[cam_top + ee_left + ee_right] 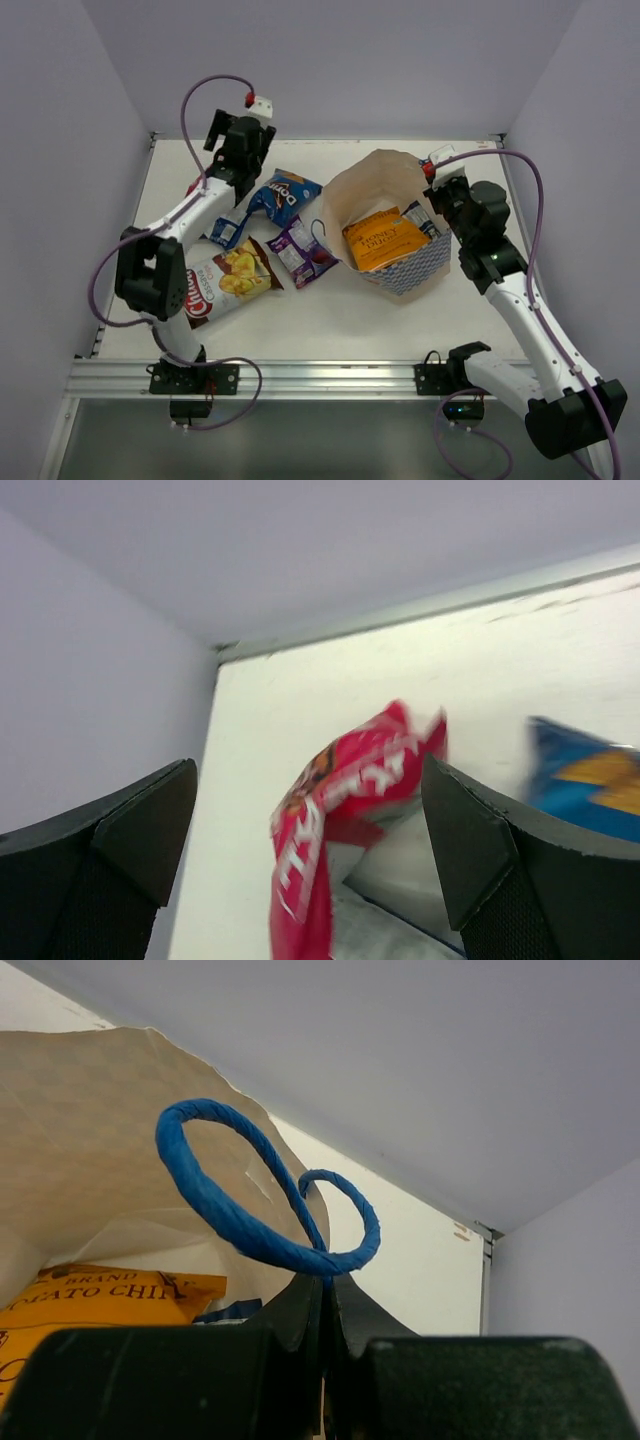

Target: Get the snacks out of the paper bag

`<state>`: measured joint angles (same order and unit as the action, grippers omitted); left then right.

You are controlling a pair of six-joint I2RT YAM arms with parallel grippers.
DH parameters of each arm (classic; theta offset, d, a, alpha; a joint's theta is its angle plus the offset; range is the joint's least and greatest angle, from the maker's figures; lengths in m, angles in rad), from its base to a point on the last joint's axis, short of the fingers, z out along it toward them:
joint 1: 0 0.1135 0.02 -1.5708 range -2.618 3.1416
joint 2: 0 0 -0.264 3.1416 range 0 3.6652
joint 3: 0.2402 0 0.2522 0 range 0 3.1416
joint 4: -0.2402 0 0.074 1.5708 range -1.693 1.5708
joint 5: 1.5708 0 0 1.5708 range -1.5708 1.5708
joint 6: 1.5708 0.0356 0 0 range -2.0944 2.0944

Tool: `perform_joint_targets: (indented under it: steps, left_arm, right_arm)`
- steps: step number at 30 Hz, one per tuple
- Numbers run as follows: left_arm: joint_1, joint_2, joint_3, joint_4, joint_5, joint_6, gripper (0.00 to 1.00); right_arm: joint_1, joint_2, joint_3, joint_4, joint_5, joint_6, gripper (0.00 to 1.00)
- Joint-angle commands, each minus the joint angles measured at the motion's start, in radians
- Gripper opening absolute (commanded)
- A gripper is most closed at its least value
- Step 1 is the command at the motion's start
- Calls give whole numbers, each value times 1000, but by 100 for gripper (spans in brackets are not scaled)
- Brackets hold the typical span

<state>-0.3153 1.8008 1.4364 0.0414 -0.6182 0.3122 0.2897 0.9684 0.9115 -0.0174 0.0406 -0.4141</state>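
Observation:
The checkered paper bag point(415, 268) stands open at centre right, tilted toward the left. Inside it lie an orange packet point(383, 240) and a blue-white packet point(420, 218). My right gripper point(440, 190) is shut on the bag's far rim at its blue cord handle point(240, 1210). The orange packet also shows in the right wrist view point(100, 1305). My left gripper point(235, 165) is open at the back left. A blurred pink-red packet point(335, 810) shows loose between its spread fingers point(150, 830). A blue packet point(283, 192), a purple packet point(303, 250), a small blue-white packet point(228, 230) and the red-brown chips bag point(228, 278) lie on the table.
The white table point(330, 310) is walled at the back and on both sides. Its left back corner point(225, 650) is close to my left gripper. A metal rail point(320, 378) runs along the near edge.

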Motion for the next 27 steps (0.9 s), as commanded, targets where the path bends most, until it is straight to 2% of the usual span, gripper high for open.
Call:
perform_joint_targets:
  steps: [1, 6, 7, 9, 10, 13, 15, 19, 22, 27]
  left_arm:
    - [-95, -201, 2, -67, 124, -106, 100]
    - [-180, -431, -79, -181, 441, -228, 100]
    - [-223, -455, -94, -183, 547, -237, 100]
    - [-283, -517, -131, -189, 632, -246, 99]
    - [-357, -527, -139, -192, 681, -243, 99]
    - [-518, -526, -152, -236, 684, -203, 99]
    - [-580, -508, -168, -242, 667, -217, 99]
    - [-698, -442, -203, -222, 536, -280, 99]
    - [-723, -388, -223, -183, 398, -370, 100]
    - [-732, -345, -280, -58, 313, -551, 100]
  right_arm:
    - [3, -20, 66, 20, -34, -25, 0]
    - [3, -28, 96, -16, -132, -48, 0]
    - [3, -28, 102, -19, -148, -52, 0]
    - [3, -30, 102, -21, -183, -61, 0]
    - [3, -28, 104, -19, -195, -72, 0]
    - [3, -14, 137, -73, -243, -98, 0]
    - [5, -7, 155, -95, -283, -106, 0]
    - [5, -20, 156, -110, -338, -136, 0]
    - [5, -31, 147, -124, -375, -150, 0]
    - [5, -46, 142, -162, -416, -141, 0]
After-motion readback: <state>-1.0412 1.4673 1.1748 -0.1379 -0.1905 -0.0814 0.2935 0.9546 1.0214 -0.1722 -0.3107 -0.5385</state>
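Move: The orange chips packet, inside the paper bag, lies about 41 cm to the right of the empty left hand, 23 cm back towards the base and roughly 12 cm below. The navy packet half hidden behind it sits some 8 cm farther right and 5 cm farther out; the purple packet lies on the table 20 cm right of the left hand and 19 cm back. From the right hand the orange chips packet is about 10 cm left, 5 cm back and 20 cm below. Towards the orange chips packet the wide-open left hand swings right and back, over 40 cm across the table, arcing up about 16 cm and down again to the bag's mouth, the wrist turning some 55 degrees clockwise and tipping its fingers down. The right hand keeps its pinch on the blue handle and draws it about 5 cm left, slightly back and up, turning 20 degrees counter-clockwise. ##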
